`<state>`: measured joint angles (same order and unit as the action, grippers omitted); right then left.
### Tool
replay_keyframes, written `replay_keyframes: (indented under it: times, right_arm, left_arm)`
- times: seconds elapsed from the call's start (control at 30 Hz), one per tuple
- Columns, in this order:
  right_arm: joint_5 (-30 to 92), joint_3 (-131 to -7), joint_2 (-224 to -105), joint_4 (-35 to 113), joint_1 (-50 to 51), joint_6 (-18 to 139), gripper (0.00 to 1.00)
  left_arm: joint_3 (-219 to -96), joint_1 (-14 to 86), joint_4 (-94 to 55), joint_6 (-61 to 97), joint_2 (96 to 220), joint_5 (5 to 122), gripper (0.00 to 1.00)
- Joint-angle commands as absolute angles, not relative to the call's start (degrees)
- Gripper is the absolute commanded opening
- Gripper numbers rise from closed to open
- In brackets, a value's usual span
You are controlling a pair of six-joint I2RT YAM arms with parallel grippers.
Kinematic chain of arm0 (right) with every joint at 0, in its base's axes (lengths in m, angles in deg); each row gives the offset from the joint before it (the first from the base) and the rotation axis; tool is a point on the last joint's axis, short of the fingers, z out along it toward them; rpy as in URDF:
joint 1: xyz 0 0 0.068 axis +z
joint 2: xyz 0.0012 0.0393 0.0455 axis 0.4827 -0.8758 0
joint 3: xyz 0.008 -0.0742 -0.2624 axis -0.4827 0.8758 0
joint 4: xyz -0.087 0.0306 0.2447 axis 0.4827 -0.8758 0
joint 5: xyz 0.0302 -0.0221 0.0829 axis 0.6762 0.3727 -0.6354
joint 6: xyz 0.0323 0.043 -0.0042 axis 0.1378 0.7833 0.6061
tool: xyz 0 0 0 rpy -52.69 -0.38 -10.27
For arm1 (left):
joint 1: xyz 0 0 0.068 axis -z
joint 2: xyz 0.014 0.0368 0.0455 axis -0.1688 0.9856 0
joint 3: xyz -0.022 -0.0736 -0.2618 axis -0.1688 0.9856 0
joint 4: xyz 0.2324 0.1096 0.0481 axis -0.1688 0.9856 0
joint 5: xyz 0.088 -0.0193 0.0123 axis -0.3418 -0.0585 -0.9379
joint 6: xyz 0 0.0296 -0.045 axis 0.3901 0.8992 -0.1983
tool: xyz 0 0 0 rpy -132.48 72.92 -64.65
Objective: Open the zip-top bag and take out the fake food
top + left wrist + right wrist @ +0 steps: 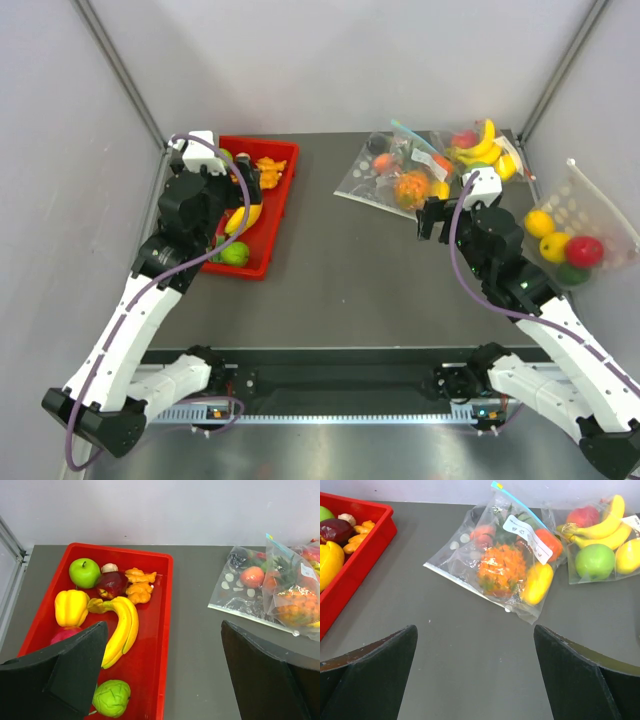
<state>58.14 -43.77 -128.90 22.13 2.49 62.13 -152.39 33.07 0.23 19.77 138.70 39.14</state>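
Observation:
The zip-top bag [408, 180] lies at the back right of the table, its teal zip strip running up the far side. The strip looks shut. In the right wrist view the zip-top bag [520, 562] holds the fake food: an orange pineapple [502, 570], a yellow fruit [538, 583] and a round orange fruit [548, 542]. My right gripper [474, 630] hangs open just in front of it, nothing between its fingers. My left gripper [163, 625] is open over the right rim of the red tray [168, 630], far from the zip-top bag [292, 600].
The red tray [283, 215] holds bananas [122, 627], a green apple [84, 572], a yellow pepper and other fake produce. A dotted clear bag [462, 545] lies under the zip-top bag. A banana bag [600, 535] sits beside it, and another fruit bag [575, 235] leans at the right wall.

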Motion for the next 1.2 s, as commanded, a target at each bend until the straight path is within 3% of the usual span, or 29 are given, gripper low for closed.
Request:
replay_keyframes:
  times: [0.0,0.37,0.6,1.17]
  right_arm:
    - [58.14,-47.02,-128.65,21.76,3.22,62.21,1.0]
    - [59.11,-47.11,-131.98,19.92,1.03,63.0,1.0]
    - [42.16,-43.6,-139.44,24.12,-16.88,66.17,1.0]
    - [33.18,-45.08,-164.23,49.35,-17.62,65.64,1.0]
  left_arm:
    - [-152.05,33.19,-3.82,20.5,136.99,38.51,0.99]
    - [-149.6,33.27,-4.34,25.85,136.28,46.51,0.99]
    - [-146.6,33.1,-4.7,26.39,135.93,53.89,0.99]
    - [-144.67,32.31,-4.52,24.55,138.04,57.23,0.99]
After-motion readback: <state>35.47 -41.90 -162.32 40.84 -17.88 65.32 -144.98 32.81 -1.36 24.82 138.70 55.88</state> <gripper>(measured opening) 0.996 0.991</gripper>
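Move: Ahead of the right hand by about 23 cm, 1 cm to its right and some 17 cm below, lies the pineapple bag. The clear bag partly under it is about 28 cm ahead and 10 cm left; the banana bag is roughly 29 cm ahead and 20 cm right, both similarly low. From the left hand the pineapple bag is some 19 cm ahead, 38 cm right and 25 cm below; the red tray's middle is about 13 cm ahead, 7 cm left and 27 cm below. Swooping down some 15 cm and forward about 11 cm, the wide-open right hand closes on the near edge of the pineapple bag, swerving right, then most of the way back left as it tips its fingers about 20 degrees down. The left hand, also open and empty, sinks and shifts right about 5 cm each, turning some 15 degrees clockwise towards that bag. ##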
